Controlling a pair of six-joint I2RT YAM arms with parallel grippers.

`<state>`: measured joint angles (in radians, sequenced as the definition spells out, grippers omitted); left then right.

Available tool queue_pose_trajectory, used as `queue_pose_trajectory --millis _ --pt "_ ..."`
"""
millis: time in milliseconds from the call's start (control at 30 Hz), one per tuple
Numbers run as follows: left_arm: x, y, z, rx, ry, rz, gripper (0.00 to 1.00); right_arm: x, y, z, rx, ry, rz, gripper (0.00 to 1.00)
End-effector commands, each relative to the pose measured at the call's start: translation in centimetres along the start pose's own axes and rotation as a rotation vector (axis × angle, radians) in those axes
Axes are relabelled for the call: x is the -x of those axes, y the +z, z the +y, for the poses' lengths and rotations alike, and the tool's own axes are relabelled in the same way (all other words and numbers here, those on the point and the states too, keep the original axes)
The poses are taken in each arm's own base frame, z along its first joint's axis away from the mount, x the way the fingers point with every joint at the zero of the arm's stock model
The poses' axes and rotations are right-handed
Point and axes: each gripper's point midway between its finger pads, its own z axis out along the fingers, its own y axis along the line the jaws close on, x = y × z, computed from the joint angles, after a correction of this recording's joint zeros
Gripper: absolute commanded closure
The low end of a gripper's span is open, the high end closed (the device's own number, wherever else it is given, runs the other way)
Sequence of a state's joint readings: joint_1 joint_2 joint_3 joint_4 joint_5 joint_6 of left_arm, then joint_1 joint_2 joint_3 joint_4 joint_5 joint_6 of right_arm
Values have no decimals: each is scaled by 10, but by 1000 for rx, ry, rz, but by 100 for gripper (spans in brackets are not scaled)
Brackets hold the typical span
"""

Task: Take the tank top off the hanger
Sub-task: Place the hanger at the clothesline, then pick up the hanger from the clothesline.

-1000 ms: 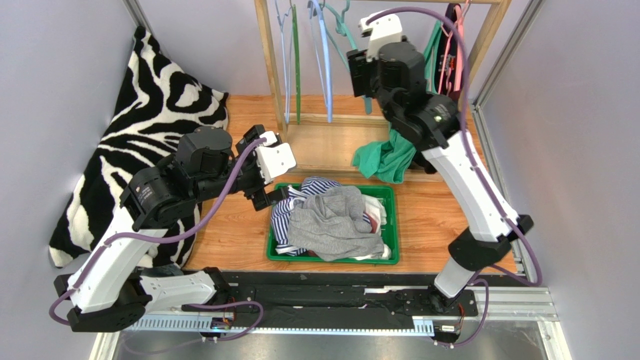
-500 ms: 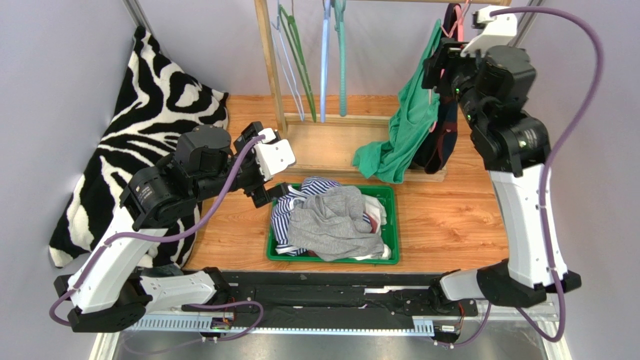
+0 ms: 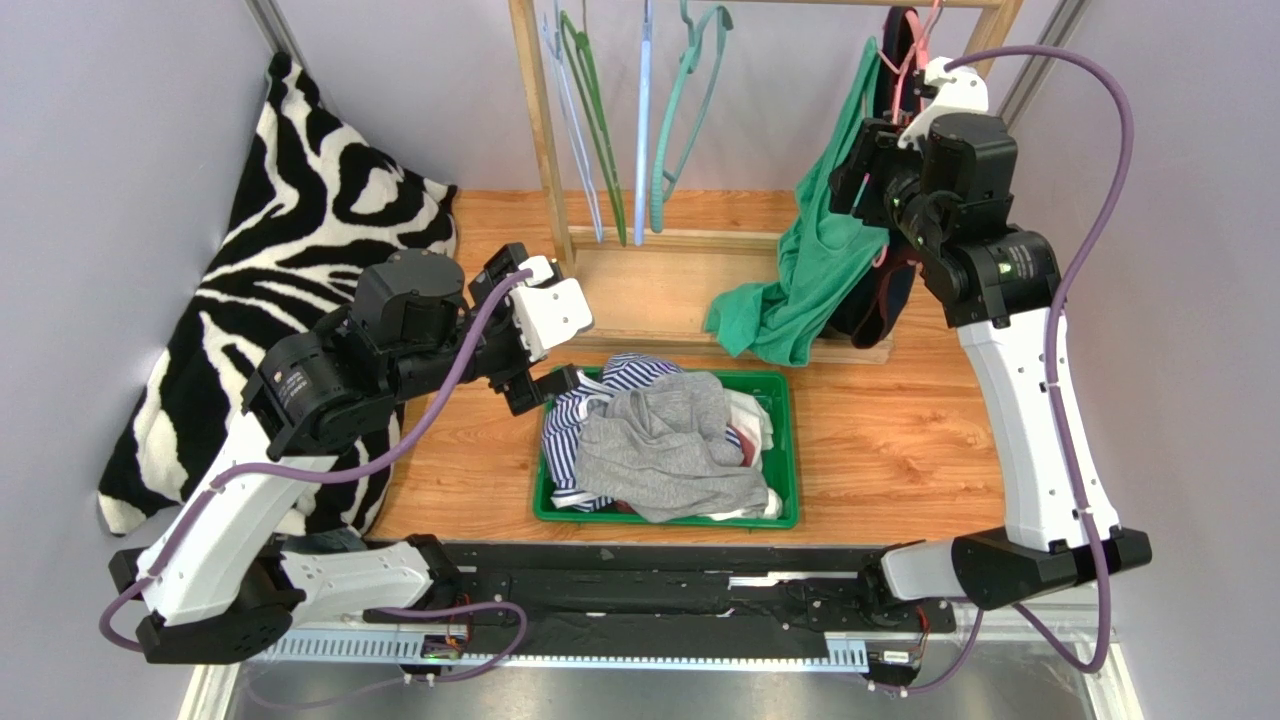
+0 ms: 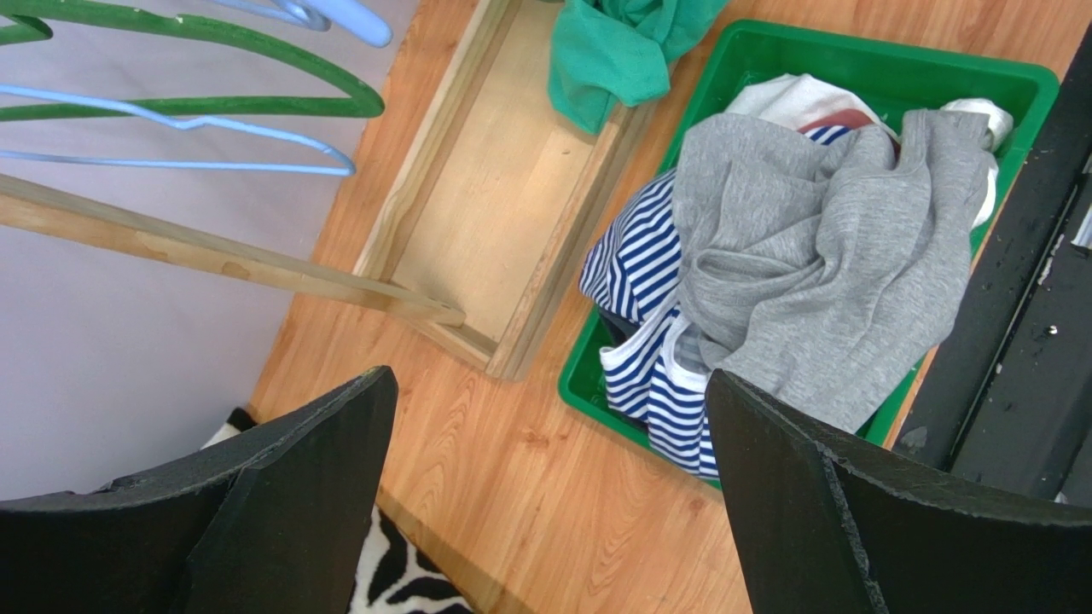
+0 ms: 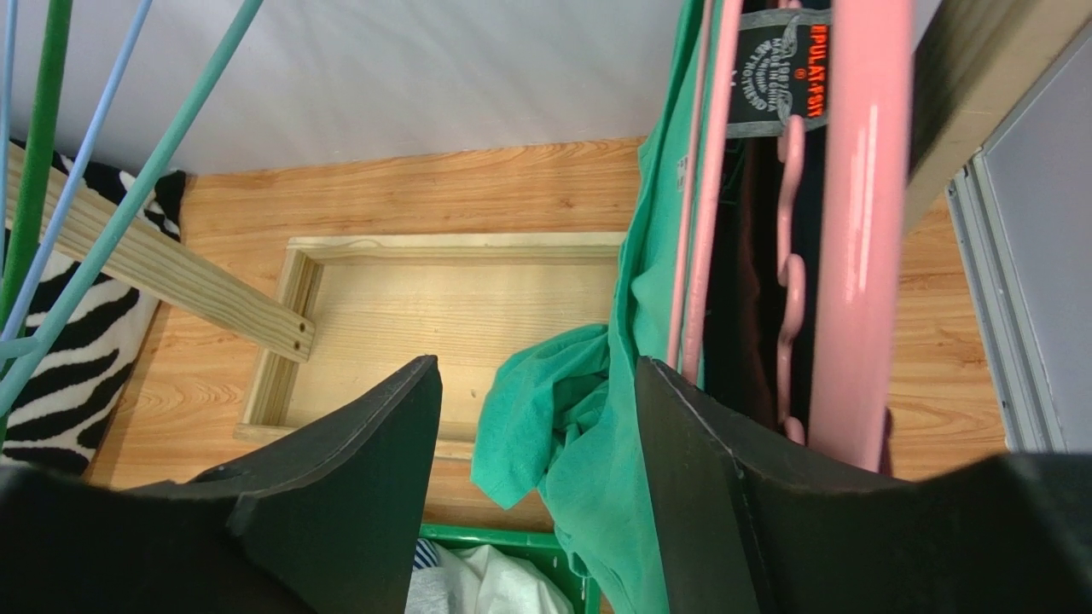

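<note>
A green tank top (image 3: 812, 270) hangs from a pink hanger (image 3: 906, 68) at the right end of the wooden rack, its lower part bunched on the rack's base. My right gripper (image 3: 869, 158) is up beside it, open. In the right wrist view the green tank top (image 5: 577, 422) drapes between the right gripper's (image 5: 536, 371) jaws, close against the right finger, with the pink hanger (image 5: 852, 230) just beyond. My left gripper (image 4: 549, 377) stands wide open with nothing in it, above the floor left of the green bin; the overhead view shows the left gripper (image 3: 556, 323) there too.
A dark garment (image 3: 887, 293) hangs behind the green one. The green bin (image 3: 781, 393) holds grey, striped and white clothes. Green, blue and teal empty hangers (image 3: 601, 135) hang on the wooden rack (image 3: 538, 120). A zebra-patterned cushion (image 3: 301, 210) lies at the left.
My right arm swung from the middle of the rack to its right end, up against the green tank top, and its jaws narrowed slightly. The empty hangers swing. The left arm is still.
</note>
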<state>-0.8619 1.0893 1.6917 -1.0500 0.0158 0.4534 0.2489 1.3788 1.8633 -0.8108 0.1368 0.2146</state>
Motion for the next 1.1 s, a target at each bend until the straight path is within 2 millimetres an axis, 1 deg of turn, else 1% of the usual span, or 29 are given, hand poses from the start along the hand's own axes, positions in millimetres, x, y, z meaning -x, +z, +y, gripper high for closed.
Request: queue_pose_trajectory --millis 0,33,167,233,333,400,567,700,767,833,867,900,933,967,1067 --pt "6 2 7 32 -6 -21 1 21 -20 2 34 32 -81 38" --pt "5 2 7 31 -9 -19 1 19 -20 1 40 31 -77 38" --pt "5 2 7 29 -9 -19 1 24 -27 4 82 30 -94 38" --pt "4 3 7 30 -11 -15 1 28 -28 0 80 33 -102 37" --pt "4 3 7 30 -11 -13 1 28 -24 -11 50 41 -98 37" --pt "5 3 7 31 -11 -18 1 25 -21 -18 29 47 -88 37" --pt "6 1 7 30 -14 -20 1 16 -10 -25 6 46 -56 37" --pt "5 -1 6 27 -14 -22 1 15 -6 -39 -68 17 -59 36" --pt "4 0 5 22 -14 -19 1 16 -3 -39 -65 22 -59 36" --pt "5 1 5 23 -14 -20 1 14 0 -31 -25 32 -44 40" --pt "4 1 5 22 -14 -19 1 9 4 -29 -19 41 -27 42" --pt "5 0 5 24 -14 -22 1 6 6 -28 -14 45 -16 48" --pt "5 0 5 22 -16 -21 1 0 9 -27 -7 48 -4 51" --pt "5 -1 6 25 -14 -24 1 -4 11 -25 -1 49 1 57" --pt "5 0 5 24 -14 -22 1 -20 18 -22 3 47 35 65"
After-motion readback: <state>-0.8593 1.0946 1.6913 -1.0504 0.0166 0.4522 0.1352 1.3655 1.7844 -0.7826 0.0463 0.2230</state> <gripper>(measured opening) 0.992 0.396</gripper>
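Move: The pink hanger's near lower end, inside the green tank top, lies from the right hand about 3 cm ahead, 3 cm right and 3 cm lower. Farther right hangs the navy tank top, roughly 5 cm ahead and 7 cm right of the hand; the empty teal hanger is some 14 cm to its left and about level ahead. From the left hand that pink end is around 16 cm ahead and 27 cm right, at about the same height. To the right about 3 cm goes the right hand, first easing back and up some 1.5 cm, then dipping down nearly 4 cm and forward about 2 to bring its fingers astride the pink hanger's near end and the green cloth over it. Late on, the half-open fingers begin closing, to well under half open, with hardly any turn of the wrist. ##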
